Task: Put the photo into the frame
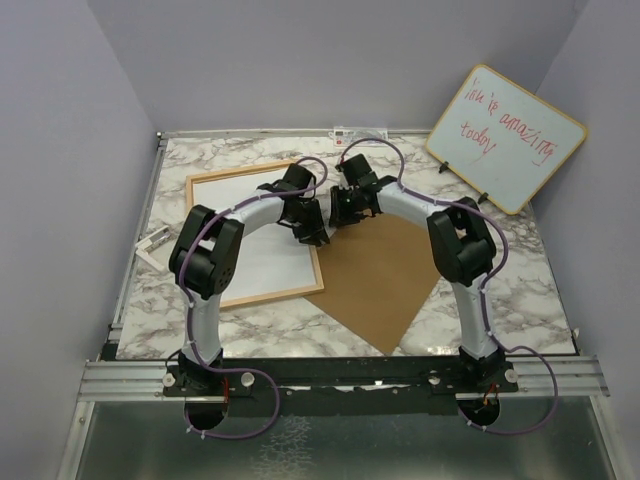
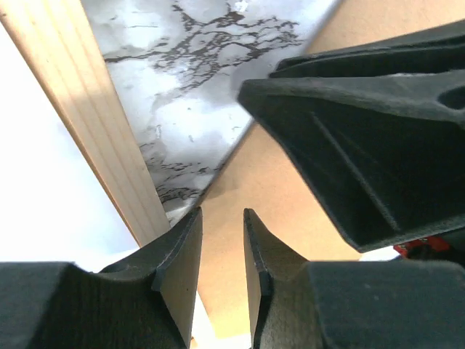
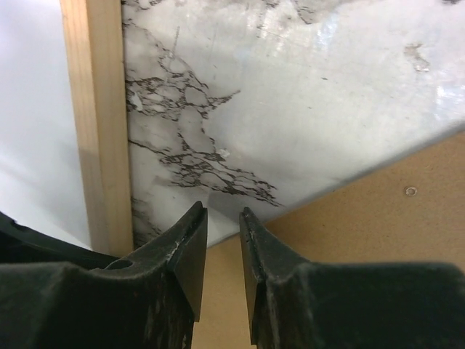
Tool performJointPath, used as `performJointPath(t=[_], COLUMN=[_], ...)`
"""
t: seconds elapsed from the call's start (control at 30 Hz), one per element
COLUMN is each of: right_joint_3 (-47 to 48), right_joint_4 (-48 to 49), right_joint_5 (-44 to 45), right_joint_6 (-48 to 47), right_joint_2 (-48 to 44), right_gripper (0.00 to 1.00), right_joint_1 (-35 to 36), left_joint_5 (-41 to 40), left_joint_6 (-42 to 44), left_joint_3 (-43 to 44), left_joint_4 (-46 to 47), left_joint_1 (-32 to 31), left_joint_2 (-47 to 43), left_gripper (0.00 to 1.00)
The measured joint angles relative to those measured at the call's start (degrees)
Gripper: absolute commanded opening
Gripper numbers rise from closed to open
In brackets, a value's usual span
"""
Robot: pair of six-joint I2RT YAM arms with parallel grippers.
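Observation:
The frame point(image 1: 212, 180) of thin light wood lies flat at the left, its inside plain white. Its side rail shows in the left wrist view point(image 2: 94, 123) and in the right wrist view point(image 3: 94, 123). No colour print shows in any view, so the photo is hidden or out of view. My left gripper point(image 1: 310, 232) point(image 2: 222, 212) and right gripper point(image 1: 340, 212) point(image 3: 223, 211) meet between the frame and the far corner of the brown backing board point(image 1: 385, 275) point(image 2: 269, 189) point(image 3: 378, 211). Both hold a narrow gap, with only board and table showing through it. The right gripper's body point(image 2: 363, 123) fills the left wrist view's right side.
A wood-edged whiteboard point(image 1: 505, 135) with red writing leans at the back right corner. A small white object point(image 1: 155, 245) lies at the table's left edge. Purple walls close in the marble table point(image 1: 530, 280) on three sides.

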Motion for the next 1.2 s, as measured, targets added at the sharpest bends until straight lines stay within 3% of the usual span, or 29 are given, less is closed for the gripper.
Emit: performJointPath(t=[0.13, 0.3, 0.4, 0.77, 1.0, 1.2], right_joint_3=[-1.7, -5.6, -10.5, -34.6, -35.8, -35.8], right_joint_4=[0.3, 1.4, 2.4, 3.2, -2.3, -7.6], right_joint_5=[2.2, 2.2, 1.7, 6.5, 7.0, 9.2], right_joint_6=[-2.3, -1.7, 2.0, 21.6, 18.8, 17.0], right_joint_2=[-1.4, -4.6, -8.2, -28.3, -33.4, -33.4], right_gripper=[0.34, 0.46, 0.54, 0.71, 0.71, 0.76], right_joint_1=[-0.2, -2.6, -5.8, -17.1, -18.1, -18.1], left_joint_5=[-3.5, -6.6, -7.1, -5.8, -4.8, -5.0], left_joint_6=[0.6, 3.6, 6.4, 14.0, 16.5, 15.8], left_joint_3=[0.0, 0.1, 1.7, 4.6, 5.2, 5.7], left_joint_4=[-1.8, -3.3, -4.3, -4.8, -5.2, -5.5], left_joint_1=[-0.2, -0.9, -1.5, -2.9, -2.9, -3.3], left_joint_2=[-0.6, -0.8, -0.2, 1.7, 1.7, 1.7], left_gripper=[0.46, 0.58, 0.60, 0.62, 0.69, 0.87])
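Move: Just right of the frame's right rail, both hands hang low with nearly closed fingers. From the right hand, the middle of the slanting brown backing board lies some 12 cm right and 9 cm back, about 1 cm below; the rail's middle is about 5 cm left, level with the hand. From the left hand, that rail's middle is about 2 cm left and 3 cm ahead, and the board's middle roughly 15 cm right and 6 cm back. Sweeping about 20 cm right and 10 cm back, away from the frame, the right hand draws the board round clockwise by its far edge, itself turning clockwise some 35 degrees, rising 2–3 cm and opening wide on the way to near the board's right far corner. The left hand nudges the rail a little left, returns, turns slightly clockwise and opens. ##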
